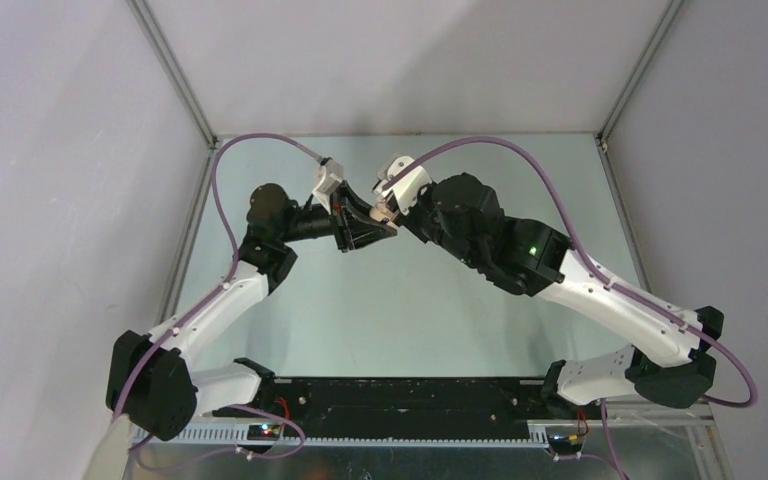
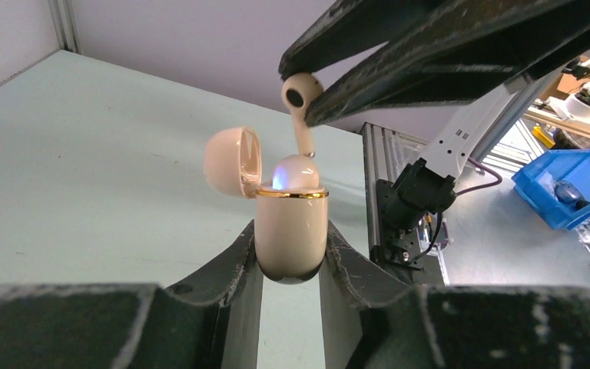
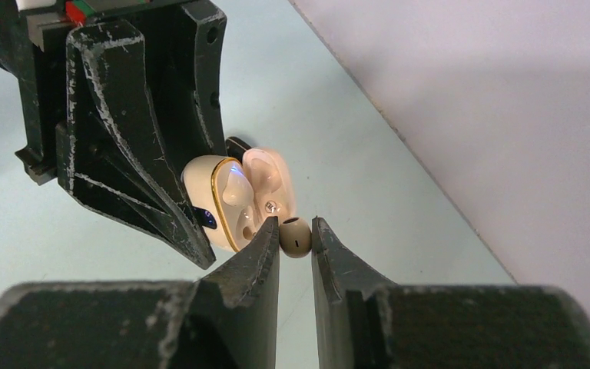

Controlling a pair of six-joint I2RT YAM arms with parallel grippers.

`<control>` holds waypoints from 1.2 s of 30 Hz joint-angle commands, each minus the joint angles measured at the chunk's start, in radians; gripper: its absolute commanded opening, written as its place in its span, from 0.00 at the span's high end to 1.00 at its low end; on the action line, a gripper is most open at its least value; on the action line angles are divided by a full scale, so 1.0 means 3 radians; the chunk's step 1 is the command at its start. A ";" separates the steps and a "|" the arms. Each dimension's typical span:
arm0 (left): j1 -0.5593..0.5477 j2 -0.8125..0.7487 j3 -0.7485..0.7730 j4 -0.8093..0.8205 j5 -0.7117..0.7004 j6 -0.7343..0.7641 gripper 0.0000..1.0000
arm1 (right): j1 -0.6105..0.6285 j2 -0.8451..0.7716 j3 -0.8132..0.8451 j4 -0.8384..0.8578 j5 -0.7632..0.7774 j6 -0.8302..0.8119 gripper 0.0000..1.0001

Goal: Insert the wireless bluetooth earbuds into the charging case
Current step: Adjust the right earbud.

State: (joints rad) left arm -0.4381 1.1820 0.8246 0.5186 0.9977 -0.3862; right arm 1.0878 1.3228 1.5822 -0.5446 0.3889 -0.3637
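My left gripper (image 2: 292,242) is shut on a beige charging case (image 2: 291,231) with a gold rim, held upright off the table, its lid (image 2: 233,161) hinged open to the left. One beige earbud (image 2: 295,172) sits in the case under a blue glow. My right gripper (image 3: 296,231) is shut on a second beige earbud (image 3: 295,236) by its head. In the left wrist view that earbud (image 2: 299,96) hangs stem-down just above the case opening. From above, both grippers meet over the table's far middle, the left gripper (image 1: 360,225) against the right gripper (image 1: 392,215).
Grey walls stand close behind and on both sides of the pale table (image 1: 400,310). A blue bin (image 2: 565,184) with small parts sits beyond the table's edge, outside the frame rail (image 2: 376,184).
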 commanded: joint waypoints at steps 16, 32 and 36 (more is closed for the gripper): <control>0.0008 -0.0048 -0.0010 0.0226 0.0021 -0.0121 1.00 | 0.0164 0.0084 -0.0061 0.0156 0.0082 -0.0096 0.78; 0.0032 -0.0088 -0.0008 0.0275 0.0097 -0.0135 1.00 | 0.0187 0.0031 0.0056 0.0020 0.0078 -0.0079 0.60; 0.0046 -0.0095 -0.0022 0.0309 0.0130 -0.0136 1.00 | 0.0111 -0.0013 0.0189 -0.0131 -0.0088 -0.0014 0.56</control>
State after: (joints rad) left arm -0.4313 1.1816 0.8173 0.5480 1.0283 -0.4187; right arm 1.1339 1.3533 1.5726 -0.5465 0.4286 -0.3981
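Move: The empty earbud slot in the charging case lies about 3 cm below the right hand and 2 cm to its left, level with it front to back; this hand holds the right earbud, stem down. The seated earbud is level front to back too, roughly 3 cm left and 2 cm below, and the open lid some 2 cm ahead, 3 cm left and 2 cm below. From the left hand, gripping the case, the slot is about 2 cm up and 2 cm to the right. The right hand, still pinching the earbud by its head, lowers it about 1.5 cm and carries it about 1 cm to the left, stem first, towards the empty slot beside the seated earbud. It then stays at that height, opens its fingers to nearly twice their gap and lets the earbud go while easing back about 1 cm, as the left hand keeps the case gripped upright and practically still. ##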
